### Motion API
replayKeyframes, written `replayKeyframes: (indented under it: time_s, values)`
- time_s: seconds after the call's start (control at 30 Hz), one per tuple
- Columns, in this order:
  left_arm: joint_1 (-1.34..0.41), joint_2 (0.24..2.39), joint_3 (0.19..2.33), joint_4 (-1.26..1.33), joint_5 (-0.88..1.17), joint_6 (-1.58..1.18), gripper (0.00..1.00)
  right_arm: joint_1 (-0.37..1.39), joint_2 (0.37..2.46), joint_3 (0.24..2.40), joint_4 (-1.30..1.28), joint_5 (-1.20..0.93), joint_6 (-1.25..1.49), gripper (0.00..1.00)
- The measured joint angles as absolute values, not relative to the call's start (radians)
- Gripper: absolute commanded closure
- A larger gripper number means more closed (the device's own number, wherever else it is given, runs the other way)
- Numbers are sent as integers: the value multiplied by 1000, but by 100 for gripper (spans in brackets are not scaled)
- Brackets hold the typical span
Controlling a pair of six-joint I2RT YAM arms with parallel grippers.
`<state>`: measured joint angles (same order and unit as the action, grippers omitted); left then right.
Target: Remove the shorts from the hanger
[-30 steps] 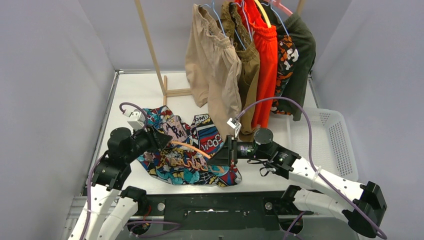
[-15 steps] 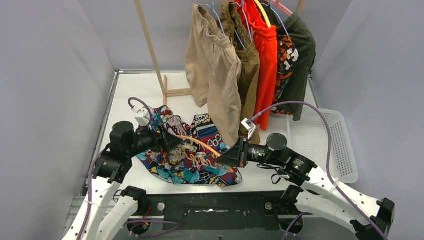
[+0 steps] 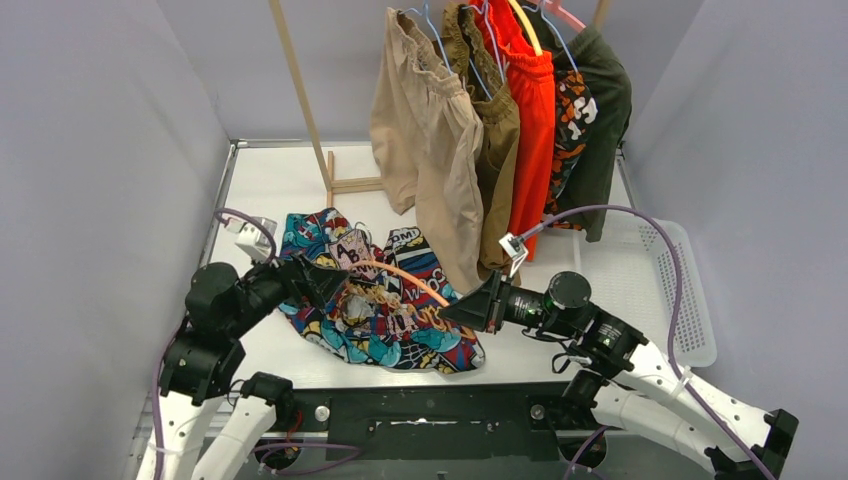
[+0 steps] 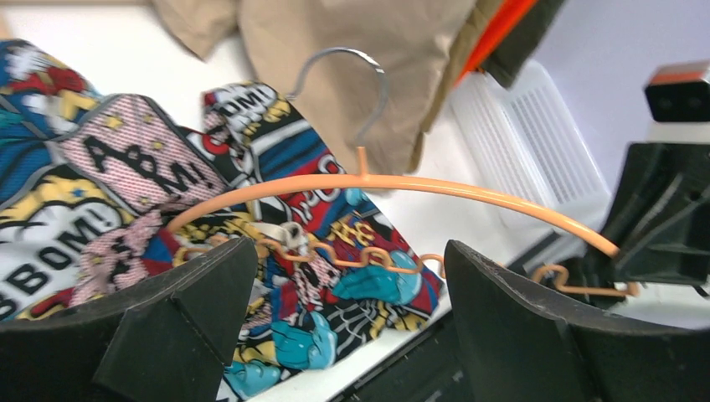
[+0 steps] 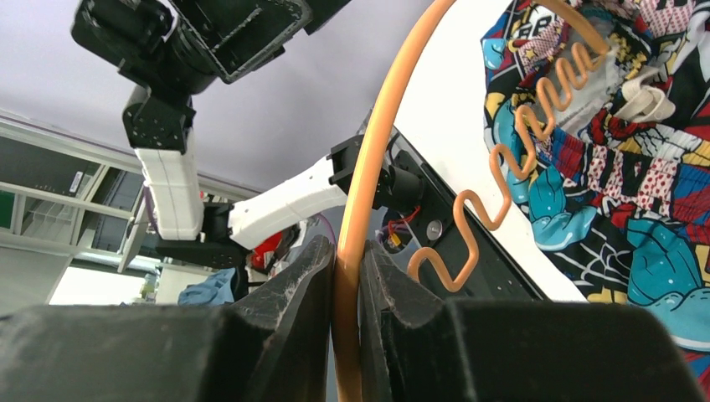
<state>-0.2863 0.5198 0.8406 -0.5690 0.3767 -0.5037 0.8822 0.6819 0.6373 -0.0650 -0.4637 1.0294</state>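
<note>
The multicolour comic-print shorts [image 3: 385, 320] lie crumpled on the white table between the arms. An orange hanger [image 3: 400, 275] arches over them, its wavy lower bar [image 4: 368, 255] in the air above the cloth and its metal hook [image 4: 360, 84] pointing away. My right gripper [image 3: 462, 308] is shut on the hanger's right end, and the orange rod [image 5: 393, 126] runs up from between its jaws [image 5: 346, 260]. My left gripper [image 3: 335, 283] stands open at the shorts' left side with nothing between its fingers [image 4: 350, 251]. The shorts [image 5: 636, 193] fill the right of the right wrist view.
Several more shorts hang on a rack at the back: beige [image 3: 430, 130], brown [image 3: 495, 140], orange-red [image 3: 535, 110], camouflage [image 3: 572, 115], dark green [image 3: 605, 110]. A slanted wooden rack post [image 3: 300, 100] stands back left. A white basket [image 3: 690, 300] sits at the right edge.
My left gripper has opened, let go of the cloth and moved up. My right gripper has moved to the right with the hanger's end in it.
</note>
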Motion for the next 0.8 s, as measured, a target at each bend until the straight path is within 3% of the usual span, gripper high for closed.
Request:
replayKeyframes:
  time_s: [0.4, 0.67, 0.8]
  values:
    - [-286, 419, 830, -612, 143, -494, 17, 878, 591, 665, -56, -407, 1037, 100]
    - [-286, 423, 801, -616, 138, -508, 18, 878, 555, 681, -28, -316, 1045, 100]
    - [-286, 430, 751, -499, 228, -602, 20, 878, 604, 681, 11, -295, 1059, 100]
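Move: Below and beyond the right hand, which still grips one end of the orange hanger, the shorts lie spread on the table: their middle is about 12 cm ahead, 13 cm to its left and 20 cm down. The hanger's far end reaches some 19 cm left and 8 cm ahead, while the tan pants hang roughly 25 cm straight ahead. From the open left hand, the shorts are about 4 cm ahead, 6 cm right and 20 cm down. Lifting the hanger up and away from the shorts, the right hand keeps its pinch and rises about 6 cm, easing a little forward late on; its fingertips tip up and swing clockwise some 10 degrees, taking the far end towards the tan pants. The left hand, empty and staying open, backs about 4 cm to its left, turning counter-clockwise, then comes roughly halfway back. ##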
